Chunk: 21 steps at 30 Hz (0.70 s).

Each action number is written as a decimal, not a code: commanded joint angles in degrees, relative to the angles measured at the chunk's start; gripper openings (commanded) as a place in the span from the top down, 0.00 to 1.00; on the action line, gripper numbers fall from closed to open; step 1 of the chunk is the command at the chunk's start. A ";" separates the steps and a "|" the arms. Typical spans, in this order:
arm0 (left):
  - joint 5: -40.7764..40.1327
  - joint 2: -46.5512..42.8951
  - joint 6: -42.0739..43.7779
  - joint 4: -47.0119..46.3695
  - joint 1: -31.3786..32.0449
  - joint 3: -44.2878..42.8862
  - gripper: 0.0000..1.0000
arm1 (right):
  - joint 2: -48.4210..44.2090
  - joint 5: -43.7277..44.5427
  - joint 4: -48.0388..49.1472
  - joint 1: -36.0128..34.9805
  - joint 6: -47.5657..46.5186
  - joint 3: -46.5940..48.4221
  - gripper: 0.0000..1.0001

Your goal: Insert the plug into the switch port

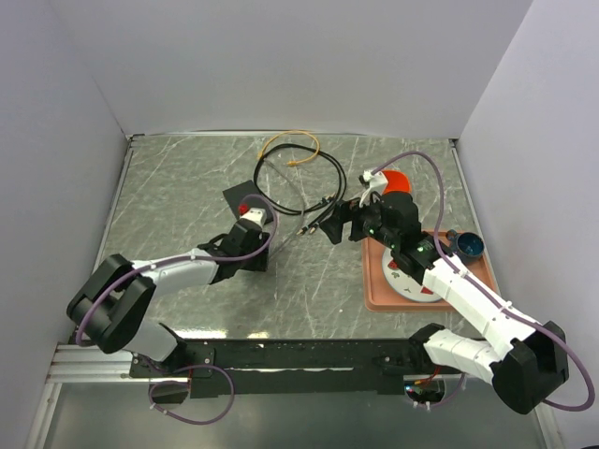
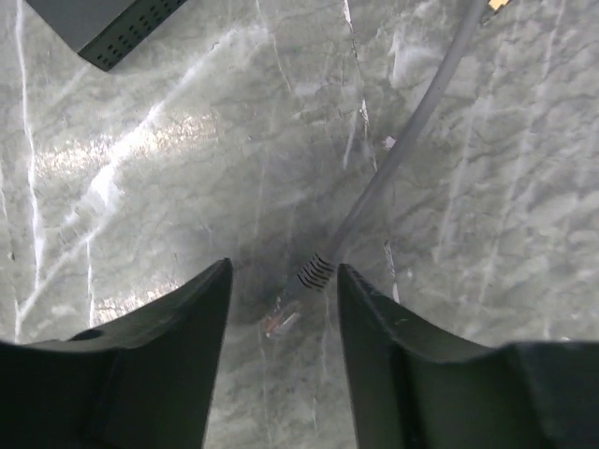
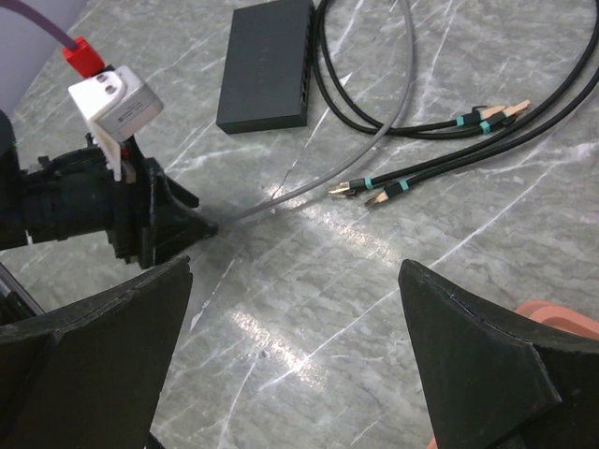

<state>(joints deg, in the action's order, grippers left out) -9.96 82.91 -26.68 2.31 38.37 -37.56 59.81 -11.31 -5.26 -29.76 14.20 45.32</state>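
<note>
The switch [image 1: 240,198] is a flat black box lying on the marble table; no socket row shows in the right wrist view [image 3: 267,65], and one corner shows in the left wrist view [image 2: 103,28]. A grey cable [image 2: 402,150] ends in a clear plug [image 2: 283,320] lying flat on the table. My left gripper [image 2: 284,271] is down over that plug, open, one finger on each side and a gap to both. From above, the left gripper [image 1: 258,245] hides the plug. My right gripper [image 3: 295,271] hangs wide open and empty over bare table, right of the left one [image 1: 339,224].
Black cables with gold-tipped plugs [image 3: 374,192] lie right of the switch, looping toward the back [image 1: 299,178]. A thin yellow cable [image 1: 295,140] lies behind them. An orange tray [image 1: 374,295] at the right holds a plate and a blue cup [image 1: 468,245].
</note>
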 commanded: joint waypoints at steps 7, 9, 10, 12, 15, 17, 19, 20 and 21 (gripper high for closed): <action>-7.62 7.43 -1.53 5.77 4.87 -7.25 0.58 | 0.57 -1.17 0.78 -0.13 -0.92 0.47 0.00; -8.32 8.49 -2.06 7.97 5.92 -8.14 0.65 | 0.66 -1.26 0.34 -0.13 -1.19 0.73 0.00; -8.85 9.36 -2.59 8.85 6.28 -8.93 0.71 | 0.66 -1.43 0.25 -0.12 -1.36 1.00 0.00; -9.12 10.16 -2.94 10.52 6.89 -9.63 0.87 | 0.66 -2.22 0.07 -0.12 -1.80 1.17 0.00; -9.03 10.43 -2.86 11.66 7.16 -10.60 0.99 | 0.48 -4.76 0.42 -0.21 -2.77 1.26 0.00; -8.85 8.94 -2.07 12.28 7.33 -11.04 0.99 | 0.13 -7.05 0.86 -0.21 -4.25 1.17 0.00; -8.33 6.14 -0.75 13.33 7.33 -11.30 0.99 | -0.13 -10.13 0.95 -0.47 -5.40 1.35 0.00; -7.02 5.16 -0.22 14.12 7.42 -11.65 0.99 | -0.13 -11.27 0.43 -0.56 -6.71 1.70 0.00; -6.31 4.28 0.56 15.96 7.42 -12.09 0.99 | 0.04 -12.58 -0.19 -1.00 -7.42 2.14 0.00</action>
<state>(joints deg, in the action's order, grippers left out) -19.14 91.61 -27.73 12.82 45.17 -47.29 60.80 -17.78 -5.39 -29.78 10.87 45.30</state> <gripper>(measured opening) 0.057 0.998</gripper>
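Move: The plug on the grey cable's end lies almost between the left hand's open fingers, about 1 cm to its right and 2 cm below, level fore and aft. From that hand the black switch stands some 12 cm ahead and 4 cm left, and the black cables' plugs about 7 cm ahead and 9 cm right. From the right hand the grey plug is roughly 14 cm left, 1 cm back and 20 cm lower. The left hand edges about 1.5 cm right and 1 cm down, pinching the grey cable's plug end. ##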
